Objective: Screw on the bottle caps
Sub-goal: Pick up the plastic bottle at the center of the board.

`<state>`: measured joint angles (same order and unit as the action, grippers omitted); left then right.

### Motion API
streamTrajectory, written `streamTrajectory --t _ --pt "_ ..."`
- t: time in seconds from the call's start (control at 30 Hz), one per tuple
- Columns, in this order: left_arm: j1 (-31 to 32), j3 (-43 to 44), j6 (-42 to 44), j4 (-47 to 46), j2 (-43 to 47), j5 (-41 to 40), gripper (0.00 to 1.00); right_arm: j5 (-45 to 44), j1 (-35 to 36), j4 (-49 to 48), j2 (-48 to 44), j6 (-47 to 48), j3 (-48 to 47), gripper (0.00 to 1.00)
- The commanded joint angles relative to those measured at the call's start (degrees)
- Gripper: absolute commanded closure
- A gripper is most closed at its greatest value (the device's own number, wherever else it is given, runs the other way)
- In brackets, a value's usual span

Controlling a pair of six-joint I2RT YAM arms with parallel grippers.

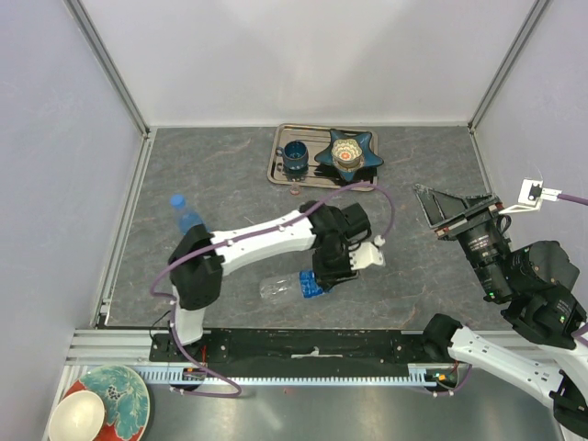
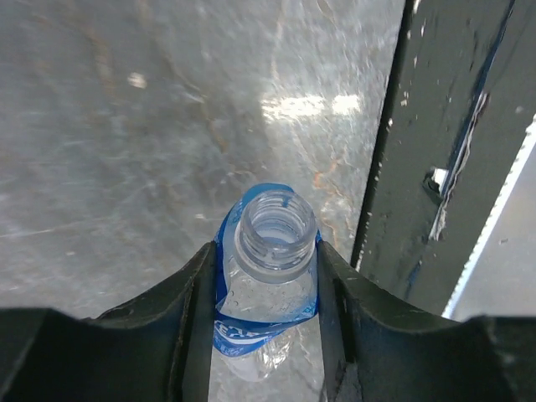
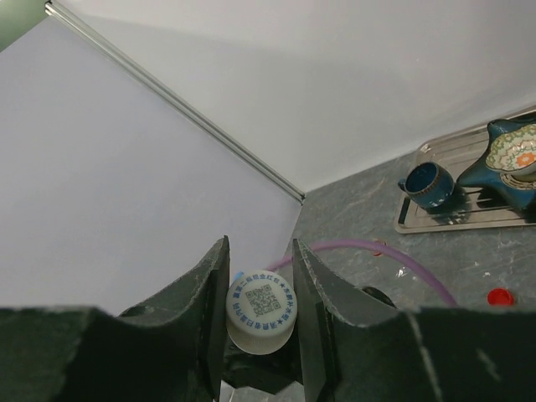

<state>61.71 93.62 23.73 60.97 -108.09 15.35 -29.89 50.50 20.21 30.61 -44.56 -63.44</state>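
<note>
A clear bottle (image 1: 283, 288) with a blue label is held over the table in front of the arms. My left gripper (image 1: 329, 269) is shut on its shoulder just below the neck. In the left wrist view the bottle (image 2: 268, 276) sits pinched between the left gripper (image 2: 266, 251) jaws, and its threaded mouth is open and uncapped. My right gripper (image 3: 259, 248) is raised at the right and shut on a white cap (image 3: 261, 311) with a printed code. A second bottle (image 1: 188, 220) stands at the left with a blue cap (image 1: 178, 200) on. A red cap (image 1: 294, 191) lies loose by the tray.
A metal tray (image 1: 277, 165) at the back holds a dark blue cup (image 1: 295, 156) and a blue star-shaped dish (image 1: 347, 153). Walls close in the left, back and right sides. A bowl on a plate sits off the table at the near left.
</note>
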Motion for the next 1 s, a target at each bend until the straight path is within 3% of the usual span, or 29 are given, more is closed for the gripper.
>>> streamTrajectory --t 0.0,0.3,0.43,0.47,0.5,0.97 --pt "1.66 3.58 0.27 6.62 -4.4 -1.29 0.73 -0.87 -0.05 0.45 -0.11 0.7 -2.04 0.82" --pt "1.92 2.88 -0.79 2.4 -4.59 -1.12 0.55 -1.22 0.04 0.54 0.59 2.28 -2.13 0.82" --pt "2.01 1.56 -0.61 0.73 -4.14 -1.91 0.34 -1.14 0.04 0.54 0.5 2.46 -2.04 0.82" --pt "2.01 1.04 -0.61 0.56 -4.06 -1.99 0.08 -1.22 0.04 0.54 0.42 2.46 -2.04 0.82" --pt "2.01 0.6 -0.61 0.29 -3.97 -2.08 0.03 -1.14 0.04 0.54 0.33 2.46 -1.95 0.82" --pt "2.1 -7.22 1.06 -5.25 4.54 -5.77 0.01 -0.52 0.04 1.5 0.33 2.45 -2.92 0.81"
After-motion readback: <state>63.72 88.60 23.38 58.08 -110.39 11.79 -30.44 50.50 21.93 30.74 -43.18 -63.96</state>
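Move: In the left hand's grip at its label, the plastic bottle has its middle some 5 cm to the left and 3 cm below; it is bound for the bare board about 6 cm below, its middle coming down 1 cm back and 4 cm left of the hand. The red cap lies about 15 cm ahead and 3 cm right, the blue-capped bottle about 18 cm ahead and 35 cm left. From the right hand, the plastic bottle lies roughly 23 cm left, 3 cm back and 38 cm lower. Lowering the bottle it already holds, the left hand sinks quickly about 3 cm towards the board and slips back about 2 cm, tilting some 10 degrees. It all but halts there, then the fingers spread from half to fully open and let go of the label; the hand eases about 1 cm lower and begins to rise, fingertips still straddling the bottle. ##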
